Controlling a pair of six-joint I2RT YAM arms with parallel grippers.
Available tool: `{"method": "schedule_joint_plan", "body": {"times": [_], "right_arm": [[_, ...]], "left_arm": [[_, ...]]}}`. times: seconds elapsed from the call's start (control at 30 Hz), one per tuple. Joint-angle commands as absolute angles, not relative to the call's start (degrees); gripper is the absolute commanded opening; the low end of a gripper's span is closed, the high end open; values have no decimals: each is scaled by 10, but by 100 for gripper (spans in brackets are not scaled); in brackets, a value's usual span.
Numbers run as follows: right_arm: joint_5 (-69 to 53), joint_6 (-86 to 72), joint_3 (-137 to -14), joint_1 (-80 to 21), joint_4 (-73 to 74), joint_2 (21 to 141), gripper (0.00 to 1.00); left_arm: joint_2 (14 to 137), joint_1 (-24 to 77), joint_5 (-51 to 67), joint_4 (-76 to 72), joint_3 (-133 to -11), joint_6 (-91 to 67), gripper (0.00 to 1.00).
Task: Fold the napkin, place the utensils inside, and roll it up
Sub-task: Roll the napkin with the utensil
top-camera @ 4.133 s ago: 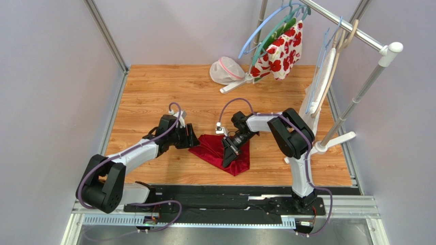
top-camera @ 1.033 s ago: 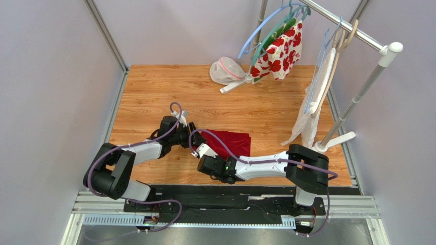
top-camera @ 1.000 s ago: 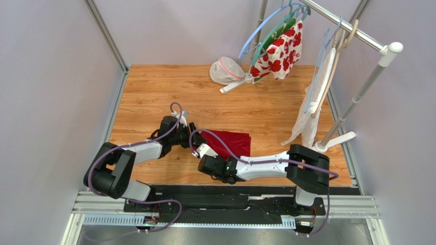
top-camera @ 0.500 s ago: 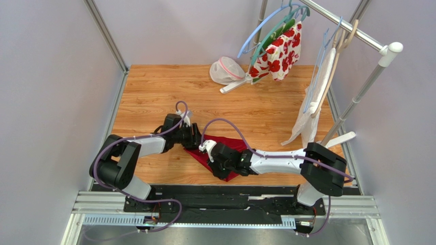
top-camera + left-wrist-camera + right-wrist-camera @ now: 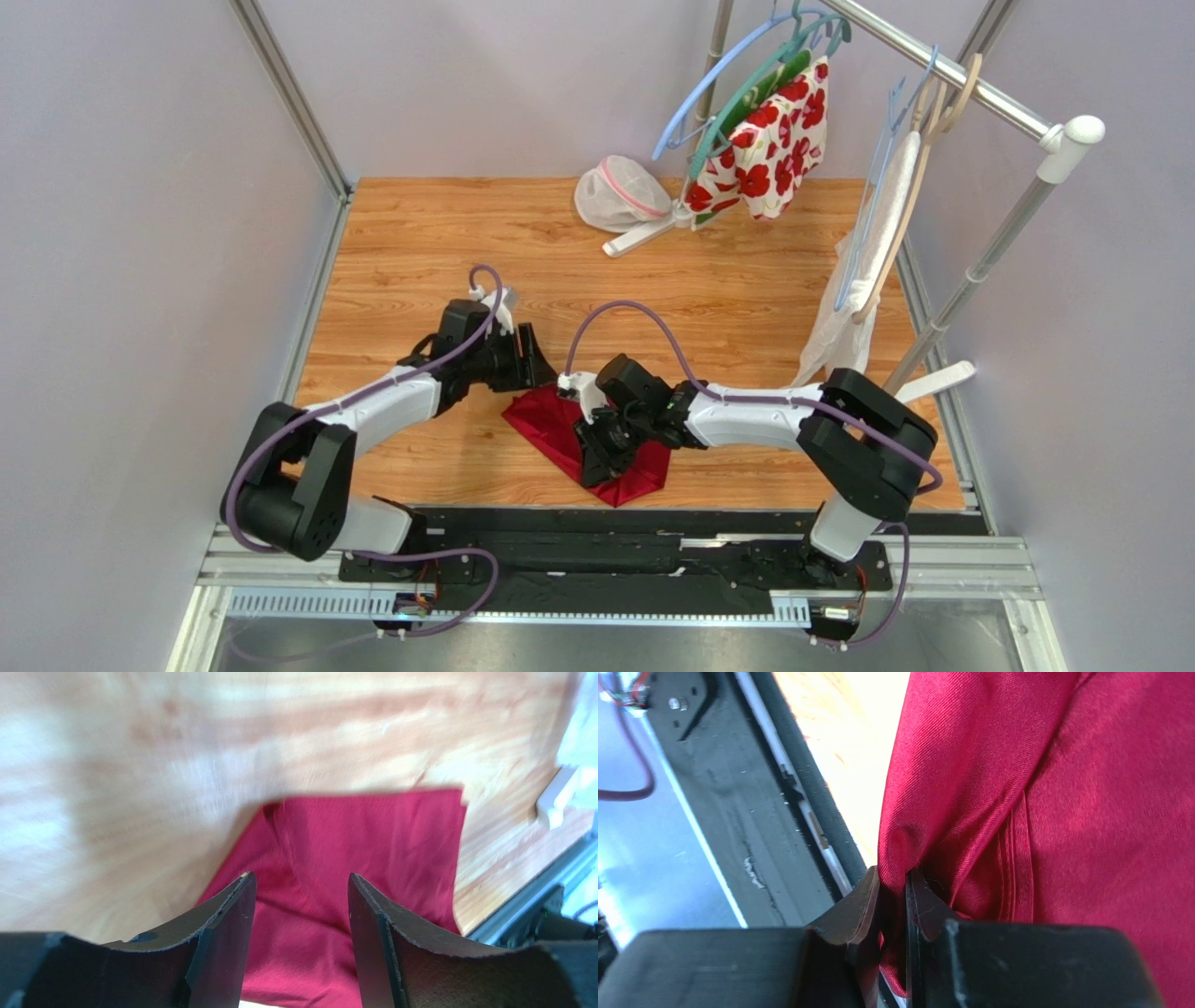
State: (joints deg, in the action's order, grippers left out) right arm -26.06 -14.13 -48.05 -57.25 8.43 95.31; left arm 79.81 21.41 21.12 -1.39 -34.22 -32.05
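The dark red napkin (image 5: 550, 417) lies bunched in a pointed shape on the wooden table, near the front edge. My right gripper (image 5: 595, 455) sits over its near part, and in the right wrist view this gripper (image 5: 892, 876) is shut on a raised fold of the napkin (image 5: 1088, 812). My left gripper (image 5: 536, 367) hovers just off the napkin's far-left corner. In the left wrist view it (image 5: 298, 882) stands open, with the napkin (image 5: 365, 840) seen beyond the gap and nothing between the fingers. The utensils are out of view.
A clothes rack stands at the back right, with a white cloth with red flowers (image 5: 769, 133) and a white towel (image 5: 859, 301) hanging on it. A white mesh bag (image 5: 620, 193) lies at the back. The black base rail (image 5: 603, 539) runs along the table's near edge.
The napkin went from a flat rectangle to a bunched pointed shape nearer the front. My right gripper shifted, still holding a fold of it. My left gripper drew back off the cloth.
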Motion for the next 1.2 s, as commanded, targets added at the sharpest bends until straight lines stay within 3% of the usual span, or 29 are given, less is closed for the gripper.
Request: {"method": "schedule_joint_plan", "body": {"times": [0.0, 0.4, 0.67, 0.87, 0.97, 1.17], "right_arm": [[-280, -134, -445, -558, 149, 1007, 0], [-297, -114, -444, -526, 149, 1006, 0], [-303, -109, -437, -513, 149, 1003, 0], [-309, -102, -440, -499, 153, 998, 0], [-316, -98, -443, -491, 154, 1000, 0], [-322, -92, -448, -469, 163, 1009, 0]], "left_arm": [[761, 214, 145, 46, -393, -287, 60], [843, 214, 140, 85, -389, -258, 57], [868, 214, 134, 98, -397, -257, 44], [874, 214, 149, 108, -391, -266, 39], [888, 214, 164, 102, -386, -269, 33], [882, 214, 178, 97, -372, -273, 4]]}}
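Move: Just below the open left hand, about 4 cm down, 2 cm left and 1 cm back, lies the napkin's left edge. From the left hand, the part already pinched by the right fingers is about 14 cm back and 6 cm right, and the napkin's right corner some 10 cm back and 17 cm right. From the right hand, the left edge lies about 12 cm ahead and 8 cm left at nearly its own height. Hopping up and forward a couple of centimetres, then dropping back and down about 6 cm onto the napkin's left edge, the left hand drifts slightly left, tilts some 10 degrees and closes its fingers on the cloth. Meanwhile the right hand keeps its pinch on the near part, tips about 10 degrees and drags it some 2 cm to the right. ##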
